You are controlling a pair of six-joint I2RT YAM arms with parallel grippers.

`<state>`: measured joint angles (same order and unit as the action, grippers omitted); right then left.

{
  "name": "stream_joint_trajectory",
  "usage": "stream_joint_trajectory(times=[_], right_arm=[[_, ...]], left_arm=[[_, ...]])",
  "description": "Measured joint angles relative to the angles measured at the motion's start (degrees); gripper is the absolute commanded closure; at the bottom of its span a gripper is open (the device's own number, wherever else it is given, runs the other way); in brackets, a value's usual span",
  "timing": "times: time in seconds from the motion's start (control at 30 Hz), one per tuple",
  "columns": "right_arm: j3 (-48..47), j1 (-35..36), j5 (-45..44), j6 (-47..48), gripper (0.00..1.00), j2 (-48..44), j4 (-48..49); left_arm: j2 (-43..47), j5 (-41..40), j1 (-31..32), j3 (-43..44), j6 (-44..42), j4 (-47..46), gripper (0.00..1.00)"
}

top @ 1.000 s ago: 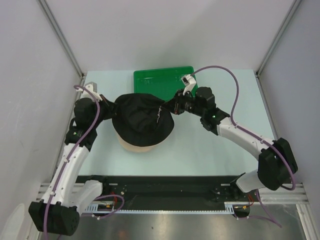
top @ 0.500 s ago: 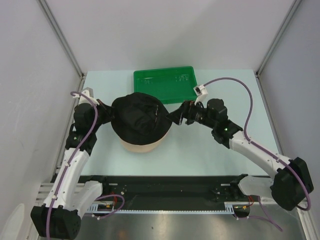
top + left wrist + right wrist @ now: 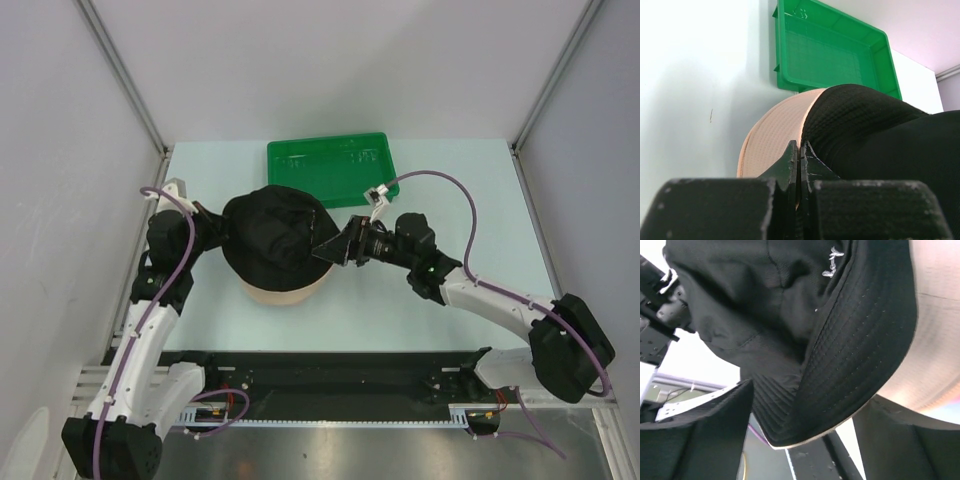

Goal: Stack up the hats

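A black hat [image 3: 275,235] lies over a beige hat [image 3: 285,293] near the table's middle, left of centre. My left gripper [image 3: 218,235] is at the black hat's left edge with its jaws pressed shut on the brim. In the left wrist view the shut left gripper [image 3: 799,150] has the black hat [image 3: 880,130] at its right and the beige hat [image 3: 775,135] behind it. My right gripper [image 3: 337,252] is at the hat's right edge, open. In its wrist view the right gripper [image 3: 810,395] stands wide, with the black brim [image 3: 840,365] hanging loose between the fingers [image 3: 700,440] and the beige hat [image 3: 940,315] at the right.
A green plastic tray [image 3: 330,168] sits at the back of the table, just behind the hats, and shows as the green tray [image 3: 830,50] in the left wrist view. Grey walls close in both sides. A black rail [image 3: 330,375] runs along the near edge.
My right gripper has opened and let go of the black hat's brim, then come in low at that edge again. The black hat has settled down onto the beige one. The left gripper stays shut.
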<state>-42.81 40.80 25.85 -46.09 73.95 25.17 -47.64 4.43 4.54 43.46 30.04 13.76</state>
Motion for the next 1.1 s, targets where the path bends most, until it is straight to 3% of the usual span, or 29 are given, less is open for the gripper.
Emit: stream_joint_trajectory(times=[0.03, 0.2, 0.23, 0.33, 0.73, 1.1], right_arm=[[0.07, 0.13, 0.44, -0.85, 0.38, 0.57, 1.16], [2.43, 1.99, 2.25, -5.73, 0.72, 2.8, 8.87], [3.21, 2.32, 2.43, -6.58, 0.85, 2.99, 10.54], [6.36, 2.75, 2.73, -9.33, 1.0, 3.37, 16.85], [9.29, 2.89, 5.16, -13.75, 1.0, 3.39, 39.34], [12.28, 1.14, 4.59, -15.28, 1.0, 10.1, 44.19]], left_arm=[[0.09, -0.02, 0.0, -0.15, 0.0, -0.02, 1.0], [0.55, -0.24, -0.04, -0.98, 0.09, -0.83, 1.0], [0.79, -0.24, -0.07, -1.18, 0.13, -1.07, 1.0], [1.73, -0.28, -0.07, -1.88, 0.42, -1.64, 1.0], [2.62, 3.82, -5.31, -4.26, 3.45, -4.81, 1.0], [-3.63, 8.96, -7.23, -7.82, 8.0, -9.99, 1.0]])
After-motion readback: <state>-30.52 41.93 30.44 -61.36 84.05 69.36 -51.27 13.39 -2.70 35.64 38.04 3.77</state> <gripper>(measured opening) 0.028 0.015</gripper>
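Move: The near right part of the black hat's brim lies between the right hand's open fingers, about 2 cm to its left; the beige hat's middle is some 9 cm left, 1 cm back and 8 cm below. The green tray stands roughly 20 cm ahead and 3 cm right, 14 cm lower. The left hand, still pinching the black hat, has the beige hat about 14 cm to its right, 3 cm back and 8 cm below. Right fingers pinch the black brim, go back and up some 6 cm, then both hands sink 5 cm. ##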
